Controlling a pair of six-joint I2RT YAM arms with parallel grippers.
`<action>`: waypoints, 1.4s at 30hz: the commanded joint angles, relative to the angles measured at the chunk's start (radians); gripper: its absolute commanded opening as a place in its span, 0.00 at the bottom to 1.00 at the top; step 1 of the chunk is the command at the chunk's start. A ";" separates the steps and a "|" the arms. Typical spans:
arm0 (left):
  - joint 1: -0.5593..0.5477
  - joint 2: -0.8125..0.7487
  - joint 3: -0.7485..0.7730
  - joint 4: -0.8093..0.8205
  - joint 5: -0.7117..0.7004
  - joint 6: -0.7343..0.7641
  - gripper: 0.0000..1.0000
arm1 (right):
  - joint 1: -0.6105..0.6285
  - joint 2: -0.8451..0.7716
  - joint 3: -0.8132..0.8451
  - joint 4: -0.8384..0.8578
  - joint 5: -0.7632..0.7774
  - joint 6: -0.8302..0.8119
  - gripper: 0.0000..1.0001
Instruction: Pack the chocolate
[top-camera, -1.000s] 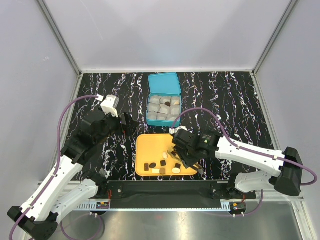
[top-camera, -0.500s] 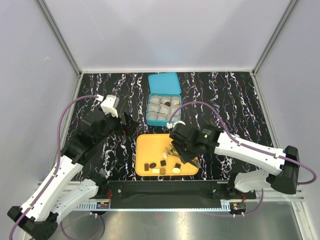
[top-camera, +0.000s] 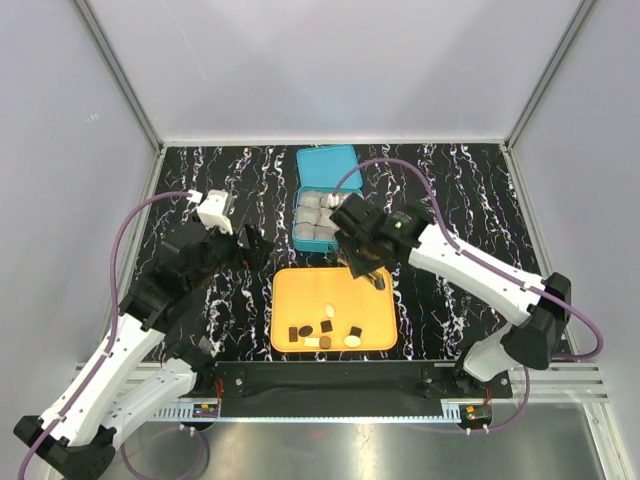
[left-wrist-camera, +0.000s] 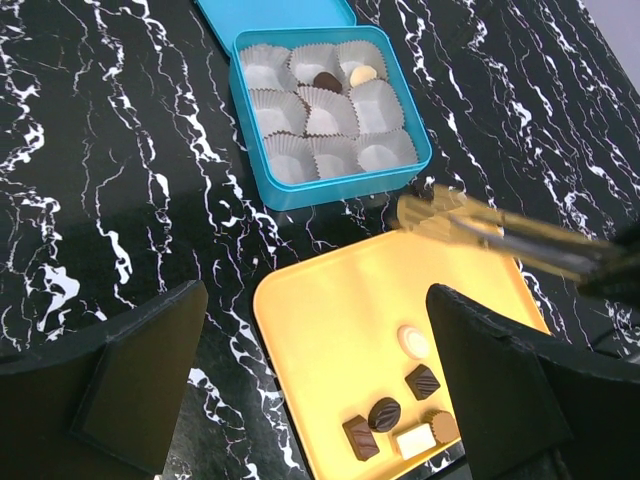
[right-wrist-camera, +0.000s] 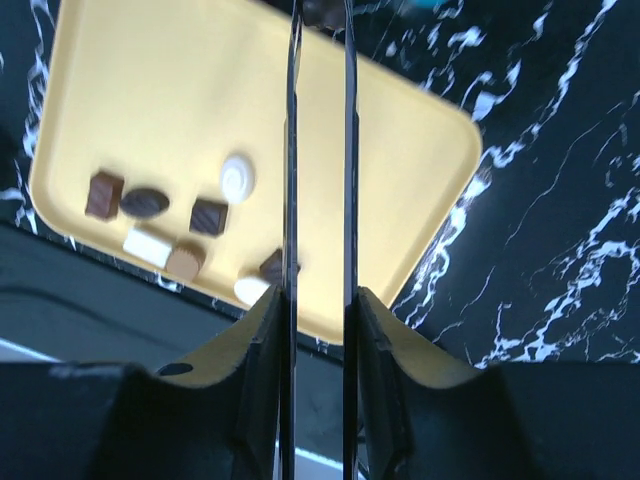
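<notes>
Several chocolate pieces (top-camera: 326, 325), dark and cream, lie along the near side of the orange tray (top-camera: 300, 290). From the left wrist they show at the tray's lower part (left-wrist-camera: 384, 413). My right gripper (top-camera: 357, 266) hangs above the tray's far edge, close to the teal box (top-camera: 298, 225). Its long thin fingers (right-wrist-camera: 294, 150) stand narrowly apart, with a dark brown chocolate (right-wrist-camera: 320, 8) pinched at their tips. In the box, a dark piece (left-wrist-camera: 326, 80) and a cream piece (left-wrist-camera: 362, 74) sit in paper cups. My left gripper (top-camera: 255, 245) is wide open and empty, left of the tray.
The box's open lid (top-camera: 329, 165) lies flat behind it. White paper cups (left-wrist-camera: 330, 115) fill the box. A black rail (top-camera: 330, 375) runs along the table's near edge, just below the tray. Grey walls enclose the black marbled table (top-camera: 470, 200).
My right gripper has risen from among the pieces at the tray's near right and swung toward the box, its fingers closing in. The left arm has stayed put.
</notes>
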 joint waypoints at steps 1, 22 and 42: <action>0.003 -0.028 -0.005 0.039 -0.044 0.012 0.99 | -0.064 0.033 0.105 0.074 0.006 -0.064 0.36; 0.003 -0.025 -0.005 0.039 -0.045 0.012 0.99 | -0.210 0.467 0.469 0.318 0.061 -0.172 0.35; 0.003 -0.023 -0.003 0.043 -0.034 0.012 0.99 | -0.222 0.529 0.454 0.346 0.051 -0.164 0.42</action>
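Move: About 27 cm ahead of the right hand, 12 cm left and 16 cm below lies the empty far-left cup of the blue box, where the dark chocolate held in the tongs is taken. The dark round chocolate sits some 5 cm right of that cup and the cream one about 8 cm right; the yellow tray's middle is 2 cm back from this hand, 7 cm left and 18 cm below. From the left hand the same cup is roughly 23 cm ahead, 9 cm right and 23 cm below. Carrying the dark chocolate in the tong tips, the right hand sweeps forward about 19 cm and left some 7 cm from the tray over the box to the far-left cup. It rises a couple of centimetres first, then sinks nearly 6 cm, tilting the tips up about 10 degrees. It slows above the cup; at the end its grip on the tongs eases slightly. ##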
